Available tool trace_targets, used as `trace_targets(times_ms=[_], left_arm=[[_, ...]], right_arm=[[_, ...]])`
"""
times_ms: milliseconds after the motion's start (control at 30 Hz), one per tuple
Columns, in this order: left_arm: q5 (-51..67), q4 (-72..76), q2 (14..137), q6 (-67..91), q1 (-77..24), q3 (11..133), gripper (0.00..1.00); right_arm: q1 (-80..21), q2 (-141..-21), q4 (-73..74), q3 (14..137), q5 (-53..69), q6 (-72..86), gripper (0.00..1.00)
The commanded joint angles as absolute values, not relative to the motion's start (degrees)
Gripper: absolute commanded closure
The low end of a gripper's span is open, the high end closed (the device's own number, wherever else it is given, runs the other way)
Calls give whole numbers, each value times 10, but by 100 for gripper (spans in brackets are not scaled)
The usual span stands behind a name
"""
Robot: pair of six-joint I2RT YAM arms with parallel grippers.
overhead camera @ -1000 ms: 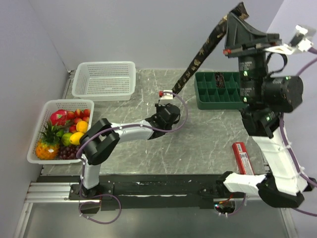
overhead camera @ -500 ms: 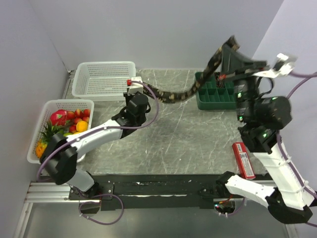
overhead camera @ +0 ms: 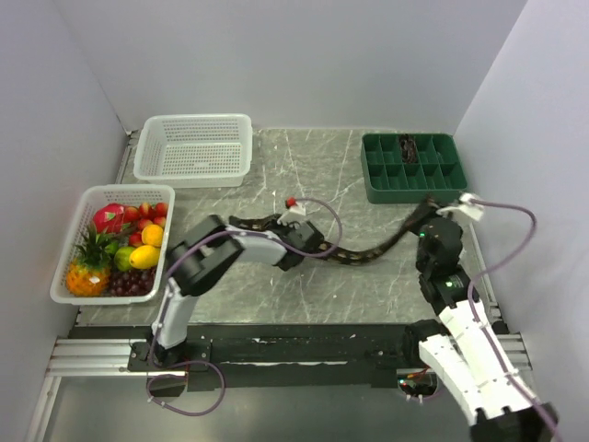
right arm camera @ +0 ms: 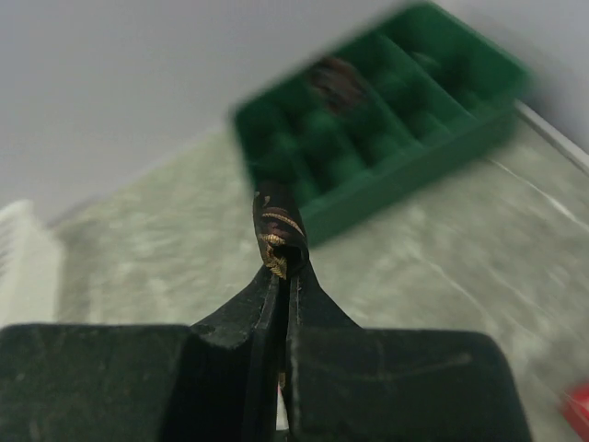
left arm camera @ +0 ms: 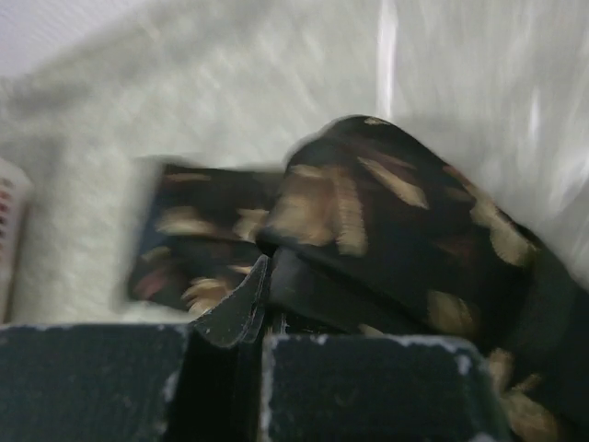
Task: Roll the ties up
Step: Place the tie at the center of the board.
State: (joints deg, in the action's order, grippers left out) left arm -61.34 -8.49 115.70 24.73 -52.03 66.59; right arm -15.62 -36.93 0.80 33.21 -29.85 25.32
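Note:
A dark tie (overhead camera: 363, 257) with tan speckles runs low over the marble table between my two grippers. My left gripper (overhead camera: 287, 230) is shut on the tie near its left end, and a short tail (overhead camera: 244, 222) lies on the table beyond it. In the left wrist view the folded tie (left arm camera: 405, 239) bunches just ahead of the closed left gripper (left arm camera: 262, 304). My right gripper (overhead camera: 424, 212) is shut on the other end, and a small fold of tie (right arm camera: 279, 226) pokes out past the right gripper (right arm camera: 287, 276). Another rolled tie (overhead camera: 408, 145) sits in a green divided tray (overhead camera: 442, 189).
An empty white basket (overhead camera: 193, 147) stands at the back left. A second white basket (overhead camera: 66, 276) full of fruit stands at the left edge. The green tray (right arm camera: 396, 175) lies just beyond my right gripper. Something red (right arm camera: 580, 407) shows at the right wrist view's lower right corner.
The right arm came down from high above the tray, bringing the tie low. The left arm swung back to mid-table and its jaws closed on the tie.

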Motion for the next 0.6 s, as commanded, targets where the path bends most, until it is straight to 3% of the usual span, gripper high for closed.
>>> trace_targets(times_ms=[0, 100, 233, 467, 567], left_arm=[[-632, -163, 1187, 319, -542, 700, 99], [-572, -109, 1164, 313, -545, 667, 97], [-490, -71, 1123, 291, -545, 638, 39], [-316, 16, 956, 248, -541, 522, 27], [-213, 34, 878, 269, -495, 490, 28]], right_arm=[[-41, -329, 52, 347, -227, 343, 100], [-6, -344, 80, 382, -221, 330, 100], [-3, -373, 77, 390, -204, 321, 100], [36, -409, 68, 381, -169, 326, 100], [45, -403, 54, 369, -159, 319, 100]])
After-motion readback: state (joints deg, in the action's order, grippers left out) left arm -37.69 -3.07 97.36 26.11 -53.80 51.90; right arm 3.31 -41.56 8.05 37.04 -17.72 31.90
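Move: The tie hangs between both shut grippers. The board's centre, where it is being laid, is about 3 cm to the left hand's right, 2 cm back and 4 cm below; the tie's free left end lies some 9 cm to that hand's left and 1 cm farther out, the white basket about 18 cm left and 17 cm ahead. From the right hand the board's centre is roughly 30 cm left, 4 cm ahead and 25 cm down; the green box stands 17 cm straight ahead, about 22 cm below. The tie's left part is brought the last 2 cm down to the board and let go as the left fingers open wide; that hand then draws back about 5 cm and some 3 cm right, rising slightly at the end while it rolls left side down and turns clockwise. The right hand keeps its pinch on the other end, swinging it about 6 cm to the right, mostly early on, and ending a little lower. ##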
